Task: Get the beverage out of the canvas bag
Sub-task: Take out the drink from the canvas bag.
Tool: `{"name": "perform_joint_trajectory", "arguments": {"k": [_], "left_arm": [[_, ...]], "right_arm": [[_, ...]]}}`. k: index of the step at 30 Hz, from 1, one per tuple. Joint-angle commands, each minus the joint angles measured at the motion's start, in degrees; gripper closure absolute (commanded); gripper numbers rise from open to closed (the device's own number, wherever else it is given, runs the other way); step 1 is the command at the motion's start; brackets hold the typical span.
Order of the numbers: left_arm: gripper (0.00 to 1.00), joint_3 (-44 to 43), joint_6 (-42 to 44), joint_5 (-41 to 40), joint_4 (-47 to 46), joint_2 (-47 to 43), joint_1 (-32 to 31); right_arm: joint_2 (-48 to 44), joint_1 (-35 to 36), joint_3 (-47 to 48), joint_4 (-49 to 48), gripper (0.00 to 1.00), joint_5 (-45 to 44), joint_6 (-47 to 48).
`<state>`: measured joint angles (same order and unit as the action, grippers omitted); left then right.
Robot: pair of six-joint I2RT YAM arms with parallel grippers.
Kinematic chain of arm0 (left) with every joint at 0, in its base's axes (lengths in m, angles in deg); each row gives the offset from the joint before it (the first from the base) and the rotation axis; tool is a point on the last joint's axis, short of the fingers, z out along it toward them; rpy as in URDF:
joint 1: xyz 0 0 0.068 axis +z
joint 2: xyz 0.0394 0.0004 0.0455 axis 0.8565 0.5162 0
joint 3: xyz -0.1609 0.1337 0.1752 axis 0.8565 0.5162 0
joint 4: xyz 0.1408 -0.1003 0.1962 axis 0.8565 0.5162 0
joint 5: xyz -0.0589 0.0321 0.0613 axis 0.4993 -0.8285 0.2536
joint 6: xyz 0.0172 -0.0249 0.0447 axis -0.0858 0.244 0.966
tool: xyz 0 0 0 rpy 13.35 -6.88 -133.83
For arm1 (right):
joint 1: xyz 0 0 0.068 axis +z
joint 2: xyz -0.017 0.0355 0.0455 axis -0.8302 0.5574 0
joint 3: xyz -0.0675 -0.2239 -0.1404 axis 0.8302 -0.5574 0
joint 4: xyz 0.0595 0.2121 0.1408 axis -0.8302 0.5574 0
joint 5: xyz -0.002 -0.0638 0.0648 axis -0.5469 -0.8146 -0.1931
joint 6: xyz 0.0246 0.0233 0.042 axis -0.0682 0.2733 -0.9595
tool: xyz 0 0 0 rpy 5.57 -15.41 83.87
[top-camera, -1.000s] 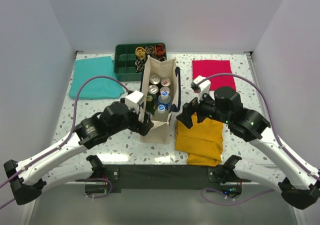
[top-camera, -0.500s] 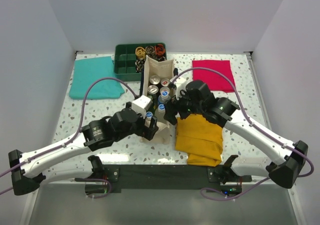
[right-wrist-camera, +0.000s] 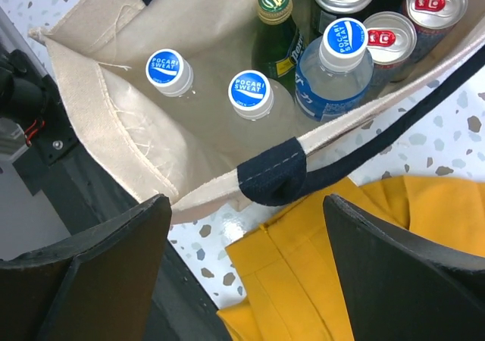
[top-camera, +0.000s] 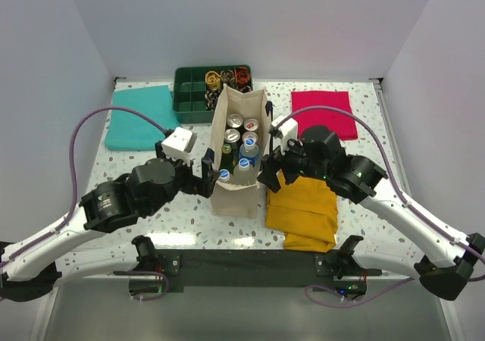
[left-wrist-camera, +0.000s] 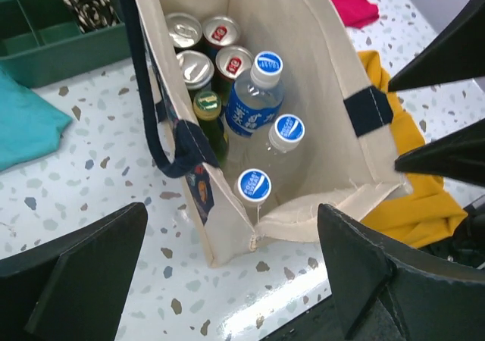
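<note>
The cream canvas bag [top-camera: 235, 198] with navy handles stands upright mid-table, its mouth open. Inside it stand three blue-capped clear bottles [right-wrist-camera: 250, 91], a green glass bottle [right-wrist-camera: 274, 4] and several cans [left-wrist-camera: 195, 67]. My left gripper [top-camera: 208, 178] hangs open at the bag's near-left corner; in the left wrist view its fingertips [left-wrist-camera: 91, 265] flank that corner over bare table. My right gripper [top-camera: 269, 176] is open at the bag's right wall, over the navy handle patch [right-wrist-camera: 276, 176] and the yellow cloth's edge. Neither gripper holds anything.
A mustard-yellow cloth [top-camera: 303, 208] lies right of the bag. A red cloth [top-camera: 322, 114] lies at back right and a teal cloth [top-camera: 144, 117] at back left. A green compartment tray [top-camera: 193, 91] sits behind the bag.
My left arm has risen higher, with only a small shift sideways. My right gripper swung in over the bag's right rim, then eased back, its jaws a little narrower.
</note>
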<state>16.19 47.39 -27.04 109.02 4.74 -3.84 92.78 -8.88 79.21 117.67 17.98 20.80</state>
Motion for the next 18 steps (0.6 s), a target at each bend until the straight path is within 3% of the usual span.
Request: {"name": "perform_joint_trajectory", "arguments": {"k": [1, 9, 18], "left_arm": [[0.0, -6.0, 2.9, -3.7, 2.2, 2.9, -0.3], [0.0, -11.0, 9.3, 2.6, -2.9, 9.9, -0.3], [0.0, -12.5, 11.9, -1.7, -4.5, 12.8, -0.3]], "right_arm": [[2.7, 0.4, 0.2, 2.2, 0.15, 1.9, 1.8], [6.4, 2.1, 1.4, 5.0, 0.17, 0.8, 2.7], [4.9, 4.9, 4.6, 4.7, 0.13, -3.1, 2.1]]}}
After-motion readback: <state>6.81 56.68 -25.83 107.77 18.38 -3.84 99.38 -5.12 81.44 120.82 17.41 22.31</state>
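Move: The nearest Pocari Sweat bottle in the canvas bag stands about 4 cm to the left hand's right and 2 cm ahead, its middle some 17 cm lower. From that hand the middle Pocari bottle is about 6 cm ahead and 9 cm right, the green bottle about 10 cm ahead and 5 cm right. The right hand has the bag's navy rim patch about 2 cm ahead, 2 cm left and 3 cm below; from it, the nearest bottle is level and 12 cm left. With its fingers kept wide open, the left hand lifts about 3 cm, then swings roughly 4.5 cm right and 2.5 cm forward over the bag's left rim while sinking back 2 cm, ending above the nearest Pocari bottle with its left side rolled up about 10 degrees. The right hand, also still open, dips about 4 cm and eases some 2 cm left onto the navy patch of the right rim, then comes back up about 1 cm, one finger against the cloth. ##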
